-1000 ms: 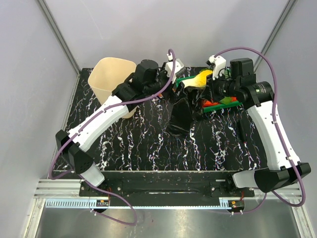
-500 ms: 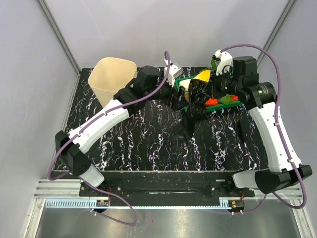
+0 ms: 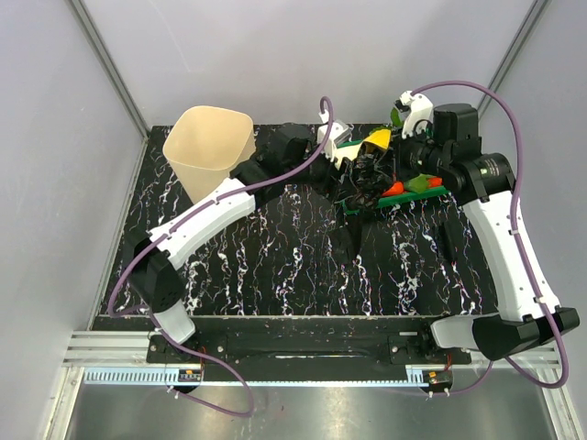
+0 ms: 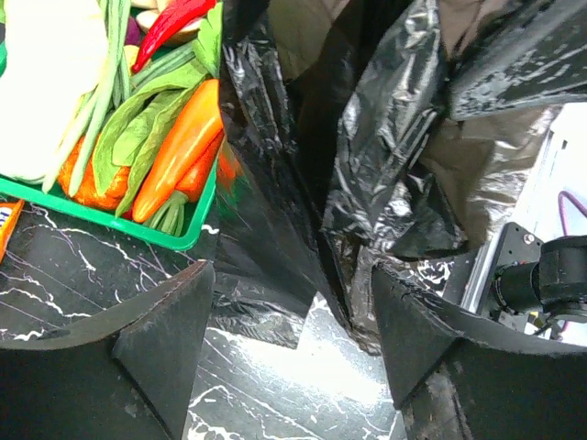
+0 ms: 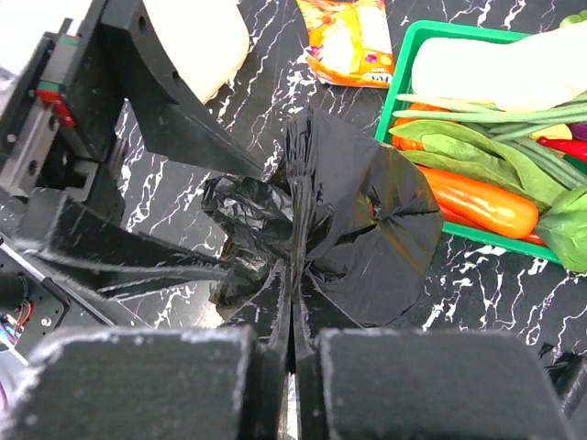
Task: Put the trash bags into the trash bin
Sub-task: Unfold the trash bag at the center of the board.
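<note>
The trash bag [image 5: 367, 211] is a crumpled, glossy black sheet. It hangs above the table next to the green tray and also shows in the top view [image 3: 360, 192] and the left wrist view [image 4: 385, 156]. My right gripper [image 5: 295, 302] is shut on a gathered fold of the bag and holds it up. My left gripper [image 4: 293, 312] is open, one finger on each side of the bag's lower edge, not closed on it. In the top view the left gripper [image 3: 344, 174] sits just left of the right gripper [image 3: 374, 172]. The cream trash bin [image 3: 209, 147] stands at the far left, apart from both grippers.
A green vegetable tray [image 3: 431, 191] with a carrot, greens and a red chilli sits just right of the bag; it also shows in the left wrist view [image 4: 110, 220]. An orange snack wrapper [image 5: 353, 37] lies on the black marbled table behind the bag.
The bag has moved right and up from the table's middle toward the tray and is now bunched in the right gripper. The left arm has stretched right to follow it.
</note>
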Motion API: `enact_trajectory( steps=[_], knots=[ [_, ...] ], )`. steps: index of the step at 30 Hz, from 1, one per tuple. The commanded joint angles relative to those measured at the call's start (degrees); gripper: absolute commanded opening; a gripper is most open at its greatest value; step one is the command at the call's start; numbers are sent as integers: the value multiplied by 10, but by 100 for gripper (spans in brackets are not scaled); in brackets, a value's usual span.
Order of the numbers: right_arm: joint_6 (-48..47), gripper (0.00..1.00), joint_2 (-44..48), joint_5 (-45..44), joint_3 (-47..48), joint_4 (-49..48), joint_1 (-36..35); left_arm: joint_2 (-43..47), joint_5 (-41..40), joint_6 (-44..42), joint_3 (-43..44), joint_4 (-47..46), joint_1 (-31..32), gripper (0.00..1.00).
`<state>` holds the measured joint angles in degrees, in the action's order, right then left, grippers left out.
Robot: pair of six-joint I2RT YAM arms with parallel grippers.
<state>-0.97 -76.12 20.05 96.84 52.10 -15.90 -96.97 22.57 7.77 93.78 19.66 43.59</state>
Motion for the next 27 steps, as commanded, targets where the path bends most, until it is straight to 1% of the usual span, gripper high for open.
enact_trajectory(
  steps=[1,7,12,14,16,19,20,21,27],
  knots=[
    [6,0,24,7,2,-24,-1,-2,16,-16,38,-30,-1,69],
    [6,0,31,9,-5,-24,0,-16,32,-21,58,-31,-7,55],
    [6,0,33,10,-9,-24,-1,-29,39,-20,69,-29,-9,49],
    [6,0,36,12,-10,-24,0,-34,42,-21,73,-30,-8,44],
    [6,0,38,15,-11,-24,0,-40,45,-24,78,-27,-10,34],
    [6,0,42,10,-13,-23,1,-46,49,-27,84,-23,-13,14],
    [4,0,45,10,-13,-23,1,-47,49,-30,84,-23,-15,2],
    [1,0,47,6,-13,-22,1,-46,47,-32,83,-21,-18,0],
    [-40,0,55,-41,-3,5,3,-18,39,-57,70,-10,-55,0]
  ],
)
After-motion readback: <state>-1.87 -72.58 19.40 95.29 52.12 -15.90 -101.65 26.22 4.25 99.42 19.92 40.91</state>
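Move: The trash bag hangs crumpled between the grippers. Its middle is about 5 cm to the left hand's right and 4 cm lower, with film already between the open fingers. The green basket lies some 18 cm right, 6 cm ahead and 22 cm below; the orange snack packet 9 cm left, 5 cm ahead, 24 cm down. From the right hand, which already pinches the bag, its middle is about 7 cm left, 2 cm back and 8 cm down. Forward and slightly right, the left hand eases about 2 cm along the hanging bag while its fingers go from three-quarters open to shut, pinching the film; then it draws about 1 cm back left, still edging forward. The right hand keeps its pinch and drifts just over 1 cm back and nearly 1 cm up. ##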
